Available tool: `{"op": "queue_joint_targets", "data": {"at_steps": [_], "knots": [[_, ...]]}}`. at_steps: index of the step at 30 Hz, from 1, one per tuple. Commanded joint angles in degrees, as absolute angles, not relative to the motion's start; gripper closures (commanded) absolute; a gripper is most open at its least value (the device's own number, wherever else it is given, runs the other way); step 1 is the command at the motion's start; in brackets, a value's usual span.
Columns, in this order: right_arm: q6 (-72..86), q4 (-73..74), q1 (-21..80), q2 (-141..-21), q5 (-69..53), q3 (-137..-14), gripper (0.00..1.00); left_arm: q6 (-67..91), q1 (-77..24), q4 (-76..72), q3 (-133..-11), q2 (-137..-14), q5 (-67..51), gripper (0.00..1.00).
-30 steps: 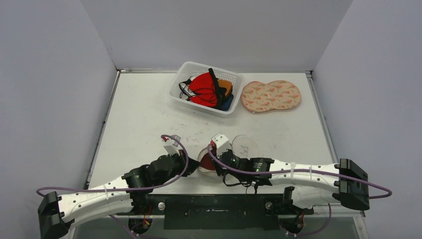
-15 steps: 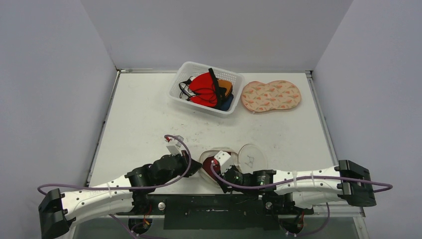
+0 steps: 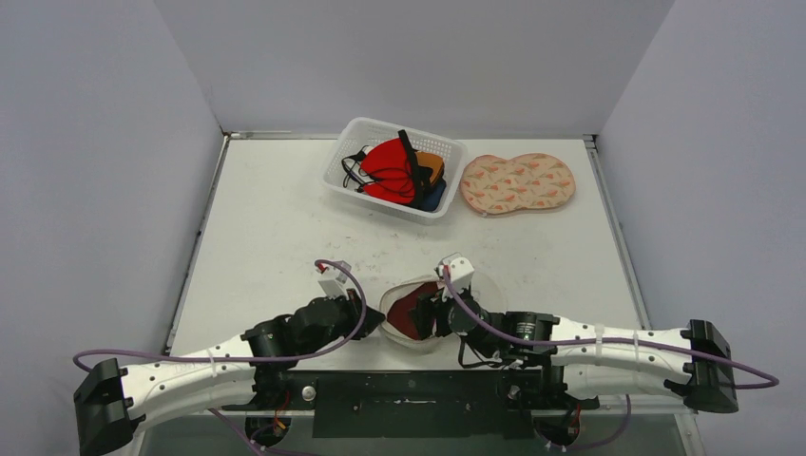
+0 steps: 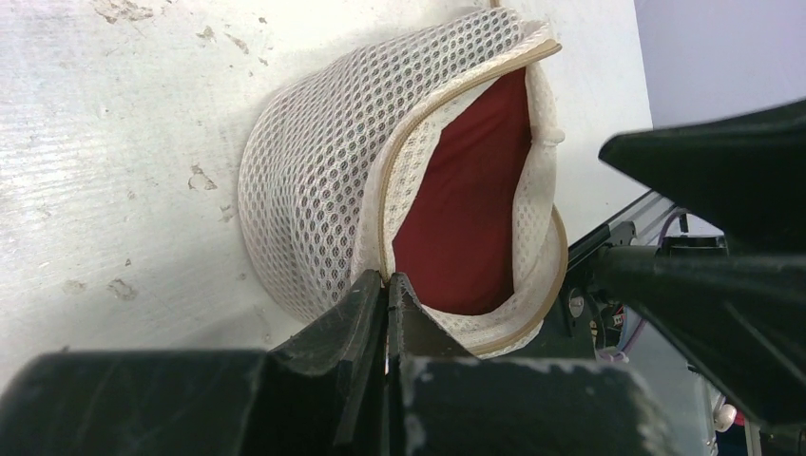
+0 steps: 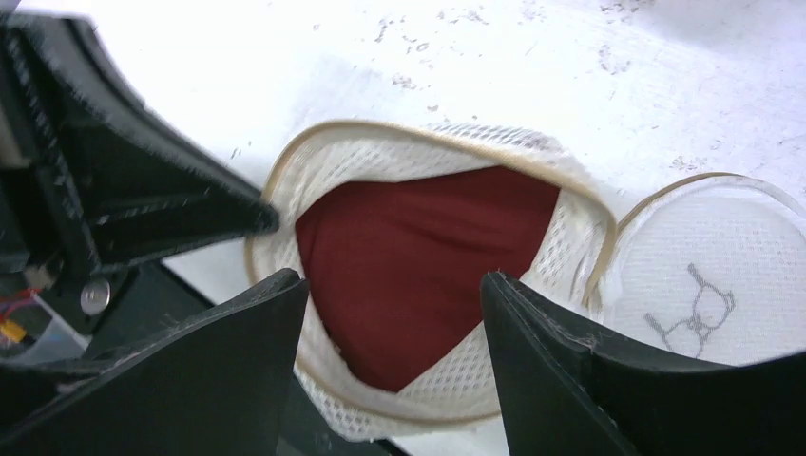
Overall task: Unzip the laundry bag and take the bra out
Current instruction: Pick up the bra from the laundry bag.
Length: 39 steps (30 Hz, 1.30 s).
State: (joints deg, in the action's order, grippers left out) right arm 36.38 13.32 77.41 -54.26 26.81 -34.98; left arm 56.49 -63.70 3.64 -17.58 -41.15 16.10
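Note:
The white mesh laundry bag (image 3: 394, 296) lies near the table's front edge with its mouth gaping open. The dark red bra (image 3: 411, 316) sits inside it, also plain in the wrist views as the bra (image 4: 466, 209) and the bra (image 5: 418, 247). My left gripper (image 3: 377, 319) is shut on the bag's tan-trimmed rim (image 4: 382, 228) at its left side. My right gripper (image 3: 437, 310) hovers open right over the mouth, jaws wide on either side of the bra (image 5: 394, 285), holding nothing. The bag's round flap (image 5: 703, 275) lies flat to the right.
A white basket (image 3: 399, 210) of red, orange and dark garments stands at the back centre. A patterned peach pad (image 3: 518, 182) lies to its right. Grey walls close in the table on three sides.
My right gripper has opened wider and moved up over the bag's mouth. The bag's mouth gapes more. The left gripper stays shut on the rim.

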Motion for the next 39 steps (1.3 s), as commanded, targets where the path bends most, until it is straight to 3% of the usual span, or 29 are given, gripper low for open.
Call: {"op": "queue_joint_targets", "data": {"at_steps": [1,9,20,29,33,39], "knots": [[38.4,5.9,71.6,-55.9,20.7,-35.4,0.32,55.6,-64.0,1.3,-17.1,-40.5,16.6,1.0],[40.7,6.3,69.3,-60.4,17.9,-33.6,0.32,56.1,-63.8,0.8,-15.3,-40.4,16.6,1.0],[53.2,17.0,69.3,-51.4,25.3,-23.0,0.34,56.3,-63.8,-3.3,-13.7,-41.8,16.2,1.0],[52.3,8.4,70.9,-47.7,26.5,-21.0,0.31,56.3,-63.8,-4.9,-14.9,-45.7,14.8,1.0],[49.0,9.7,81.9,-47.5,37.0,-25.1,0.31,56.5,-63.9,-2.5,-16.5,-44.9,15.0,0.87],[42.4,11.2,84.8,-58.4,35.0,-31.7,0.36,60.6,-63.9,2.8,-17.8,-42.9,15.4,0.55]]}}
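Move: The bra lies as dark-red cloth inside the open laundry bag, its middle about 8 cm below the right hand's open fingers, some 2 cm ahead and 1 cm to the left. The pinched bag rim is about 9 cm to that hand's left, 1 cm ahead and 3 cm lower, and the mesh lid roughly 12 cm to its right, 5 cm ahead and 10 cm lower. From the left hand, which holds that rim right at its fingertips, the bra is about 7 cm to the right, 2 cm ahead and 5 cm below. With its fingers staying wide open, the right hand edges forward over the bag's mouth, then dips about 8 cm down and some 5 cm to the right while its fingers tip down and turn clockwise by some 15 degrees, before rising about 4 cm, drawing back about 3 cm and swinging left again, the tilt mostly undone. The left hand keeps the rim pinched shut between its fingertips while it sinks about 2 cm overall, then opens at the very end, one finger still close beside the rim. ##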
